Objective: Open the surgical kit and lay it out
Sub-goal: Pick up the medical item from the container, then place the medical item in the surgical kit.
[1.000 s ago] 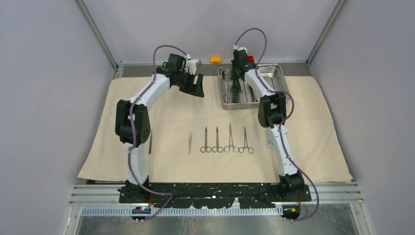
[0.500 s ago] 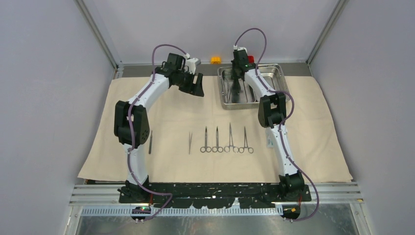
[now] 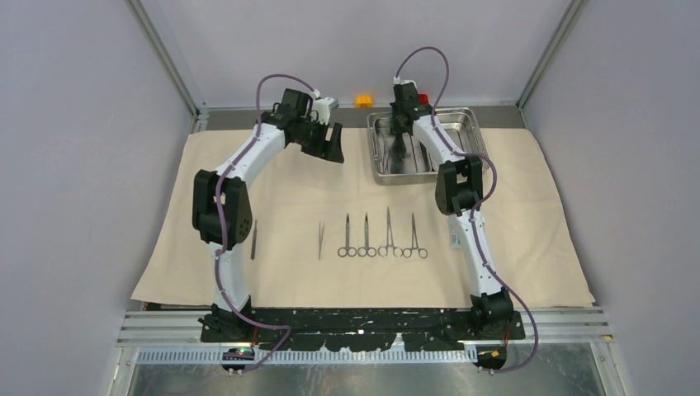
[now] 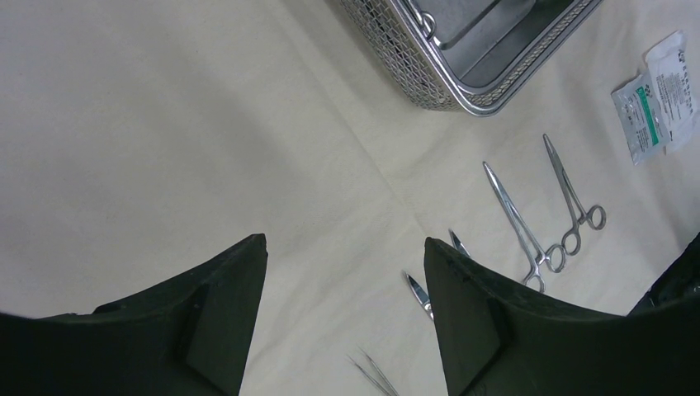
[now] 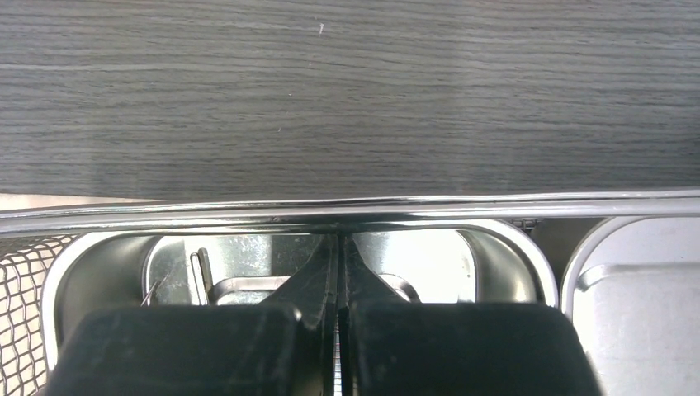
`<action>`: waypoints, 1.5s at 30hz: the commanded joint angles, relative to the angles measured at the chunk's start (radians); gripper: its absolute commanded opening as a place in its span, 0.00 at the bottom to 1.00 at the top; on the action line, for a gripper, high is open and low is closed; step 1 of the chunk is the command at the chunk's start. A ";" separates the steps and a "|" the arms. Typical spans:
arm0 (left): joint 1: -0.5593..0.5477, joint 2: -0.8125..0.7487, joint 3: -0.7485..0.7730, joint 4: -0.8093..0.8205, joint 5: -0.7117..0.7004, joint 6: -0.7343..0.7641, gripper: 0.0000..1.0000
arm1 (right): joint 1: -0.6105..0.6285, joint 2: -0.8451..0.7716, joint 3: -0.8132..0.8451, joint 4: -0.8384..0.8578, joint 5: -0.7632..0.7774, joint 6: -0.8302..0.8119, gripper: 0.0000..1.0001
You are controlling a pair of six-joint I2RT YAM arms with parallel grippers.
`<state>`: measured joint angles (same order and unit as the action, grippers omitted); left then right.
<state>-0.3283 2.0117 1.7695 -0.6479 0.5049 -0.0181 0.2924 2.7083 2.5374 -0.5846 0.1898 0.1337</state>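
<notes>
The beige cloth (image 3: 289,190) lies spread flat. On it in a row lie a straight handle (image 3: 253,239), tweezers (image 3: 321,240) and several ring-handled clamps (image 3: 380,239). A white and teal packet (image 3: 455,240) shows beside the right arm. The steel tray (image 3: 475,124) stands at the back. My left gripper (image 3: 330,148) is open and empty above the cloth (image 4: 165,124), left of the tray (image 4: 462,82). My right gripper (image 3: 402,144) is down in the tray's left compartment. It (image 5: 338,239) is shut.
An orange block (image 3: 363,101) and a red block (image 3: 423,100) sit behind the tray on the dark table (image 5: 330,82). The left wrist view shows two clamps (image 4: 545,214) and the packets (image 4: 656,95) on the cloth. Walls close in on both sides.
</notes>
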 commanded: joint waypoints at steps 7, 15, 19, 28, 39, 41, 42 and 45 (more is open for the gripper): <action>-0.006 -0.001 0.140 -0.037 0.019 -0.009 0.72 | -0.004 -0.154 0.064 -0.046 0.020 -0.020 0.00; -0.010 0.030 0.187 -0.036 0.030 -0.037 0.70 | -0.002 -0.221 0.035 -0.058 0.023 -0.023 0.00; -0.019 0.044 0.215 -0.033 0.036 -0.055 0.69 | -0.003 -0.242 0.038 -0.067 0.023 -0.015 0.00; -0.043 0.074 0.270 -0.012 0.094 -0.173 0.69 | 0.000 -0.325 0.013 -0.114 -0.025 0.067 0.00; -0.065 0.054 0.187 0.117 0.208 -0.405 0.69 | 0.025 -0.493 -0.175 -0.158 -0.160 0.293 0.00; -0.074 0.056 0.173 0.155 0.237 -0.459 0.69 | 0.037 -0.526 -0.223 -0.156 -0.175 0.323 0.00; -0.078 0.058 0.165 0.176 0.249 -0.483 0.69 | 0.044 -0.540 -0.245 -0.154 -0.176 0.336 0.00; -0.090 0.066 0.153 0.225 0.267 -0.552 0.69 | 0.069 -0.588 -0.315 -0.140 -0.175 0.357 0.01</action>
<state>-0.3965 2.0888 1.9343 -0.5480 0.6933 -0.4377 0.3237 2.2223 2.2856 -0.7414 0.0425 0.4171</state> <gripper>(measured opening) 0.691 0.018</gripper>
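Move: Deep in the far part of the container's left compartment, the right hand already pinches the medical item near its far end, its middle about 5 cm back; the open left gripper is roughly 18 cm back, 15 cm left and 11 cm above this hand. The container's middle is 7 cm back and 7 cm right of it, the remaining thin instruments 6 cm back and 4 cm left. From the left gripper, the item's middle lies about 13 cm ahead, 15 cm right and 11 cm below. Lifting the pinched item nearly straight up and out of the container, the right hand rises about 17 cm, then, still climbing, draws back some 8 cm and a little left, its left side rolling up nearly 20 degrees. The left gripper, staying open, first rises, then swings about 8 cm right towards the item, its right side tipping down and its fingers turning more downward. ##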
